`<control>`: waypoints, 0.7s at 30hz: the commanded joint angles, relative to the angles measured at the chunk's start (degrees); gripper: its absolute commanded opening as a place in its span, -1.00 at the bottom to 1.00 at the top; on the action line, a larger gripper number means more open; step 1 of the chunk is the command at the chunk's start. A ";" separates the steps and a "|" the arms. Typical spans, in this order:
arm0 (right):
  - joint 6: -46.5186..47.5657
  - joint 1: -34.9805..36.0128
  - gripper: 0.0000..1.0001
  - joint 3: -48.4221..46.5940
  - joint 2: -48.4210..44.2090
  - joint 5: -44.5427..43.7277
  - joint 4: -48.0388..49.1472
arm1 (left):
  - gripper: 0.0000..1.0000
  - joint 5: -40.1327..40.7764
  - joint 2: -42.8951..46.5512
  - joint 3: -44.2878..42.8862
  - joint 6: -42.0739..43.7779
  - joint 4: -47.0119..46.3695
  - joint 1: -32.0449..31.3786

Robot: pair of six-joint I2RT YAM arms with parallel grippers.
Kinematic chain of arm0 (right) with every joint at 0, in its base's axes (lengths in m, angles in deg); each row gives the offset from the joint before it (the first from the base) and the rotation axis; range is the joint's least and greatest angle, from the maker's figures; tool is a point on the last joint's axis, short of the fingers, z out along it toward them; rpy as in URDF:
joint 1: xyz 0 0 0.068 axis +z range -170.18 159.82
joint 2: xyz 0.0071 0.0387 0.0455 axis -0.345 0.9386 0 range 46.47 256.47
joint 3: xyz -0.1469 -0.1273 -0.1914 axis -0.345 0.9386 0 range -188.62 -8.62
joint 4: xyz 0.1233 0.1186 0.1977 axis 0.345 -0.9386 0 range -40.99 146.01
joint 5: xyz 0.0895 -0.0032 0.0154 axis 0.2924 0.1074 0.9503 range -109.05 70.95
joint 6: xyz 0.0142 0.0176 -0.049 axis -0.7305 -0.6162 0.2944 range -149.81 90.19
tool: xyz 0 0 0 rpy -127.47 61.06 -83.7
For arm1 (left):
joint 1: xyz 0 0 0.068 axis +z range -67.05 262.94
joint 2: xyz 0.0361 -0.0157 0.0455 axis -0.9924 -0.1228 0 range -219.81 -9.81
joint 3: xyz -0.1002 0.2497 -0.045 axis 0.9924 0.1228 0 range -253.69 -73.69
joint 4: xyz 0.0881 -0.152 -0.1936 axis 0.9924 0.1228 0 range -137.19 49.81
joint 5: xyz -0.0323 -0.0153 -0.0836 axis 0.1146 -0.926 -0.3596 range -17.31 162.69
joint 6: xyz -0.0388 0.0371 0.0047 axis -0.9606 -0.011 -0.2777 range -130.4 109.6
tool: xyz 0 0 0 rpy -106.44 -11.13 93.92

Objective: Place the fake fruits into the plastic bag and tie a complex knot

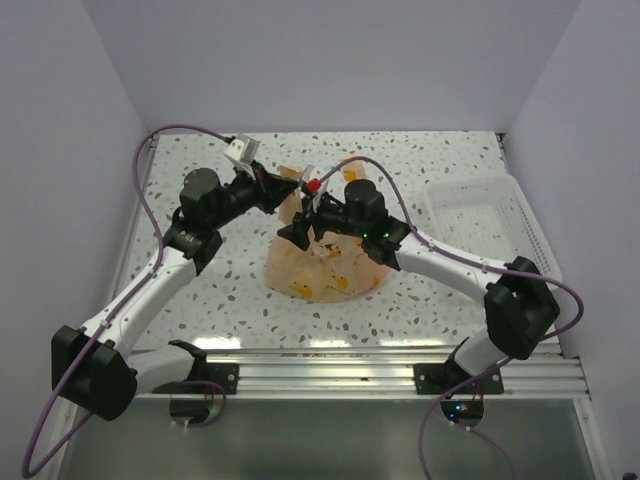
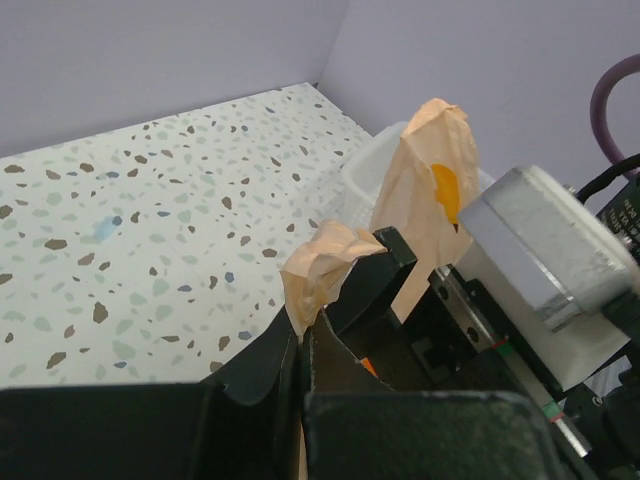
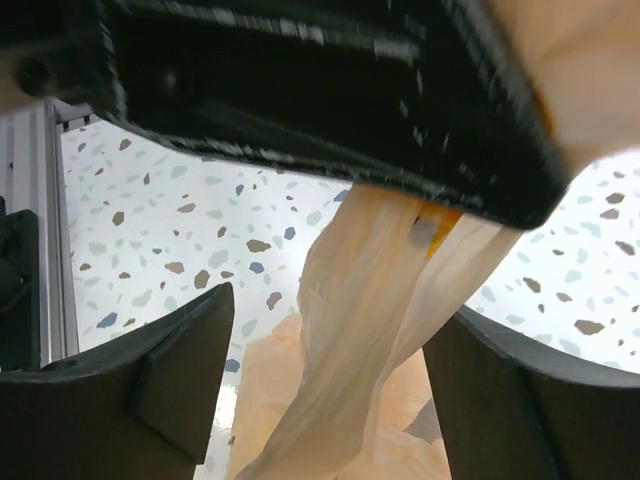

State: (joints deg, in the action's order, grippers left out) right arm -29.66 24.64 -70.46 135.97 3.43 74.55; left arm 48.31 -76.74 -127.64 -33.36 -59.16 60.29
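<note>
The peach-orange plastic bag lies slumped mid-table, and yellow and orange prints show on its film. My left gripper is shut on a bunched handle of the bag, which pokes out above the left gripper's closed jaws. A second handle strip stands up beside it. My right gripper hovers over the bag's top. In the right wrist view the right gripper is open, with a stretched handle strip running loose between its fingers. The knot is hidden under the grippers.
A white plastic tray sits at the right of the table, and its rim shows behind the handles. The left gripper's black body hangs close above the right fingers. An aluminium rail runs along the near edge.
</note>
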 commanded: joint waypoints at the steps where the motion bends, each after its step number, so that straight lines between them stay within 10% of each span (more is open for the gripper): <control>1: 4.07 -1.13 0.55 -4.86 -4.85 3.01 -7.70 | -1.00 -2.86 1.55 0.08 1.07 -2.89 -0.20; 11: 12.94 -4.38 0.97 -15.73 -12.14 13.37 -29.95 | -1.00 -5.85 1.37 0.78 3.62 -2.36 0.15; 21: 5.91 -29.13 0.97 -20.87 -13.91 39.60 -39.82 | -1.00 -14.81 0.49 0.17 4.33 -5.17 0.42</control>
State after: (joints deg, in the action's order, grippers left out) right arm -23.17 2.10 -91.99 121.91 28.80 40.50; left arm 38.56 -76.66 -127.21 -30.28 -60.06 60.42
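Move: My right hand's next goal, the bag's upstanding right handle, is about 12 cm to its right, 4 cm ahead and some 12 cm higher. The left handle, pinched in my left fingers, is roughly 8 cm above my right hand, 2 cm ahead and 2 cm right; the fruit-filled bag body lies about 15 cm below, 4 cm ahead and 8 cm right. From my left hand the right handle is about 12 cm right, 1 cm ahead and 4 cm up. With my right fingers already apart around the loose strip below the left handle, I lift clear of the strip, drawing back slightly at first. Then I speed up and swing right, some 16 cm up and 13 cm right in all, spreading the jaws fully and bringing them close to the right handle. My left hand keeps its pinch and eases back and right about 2.5 cm, turning some 10 degrees clockwise. ##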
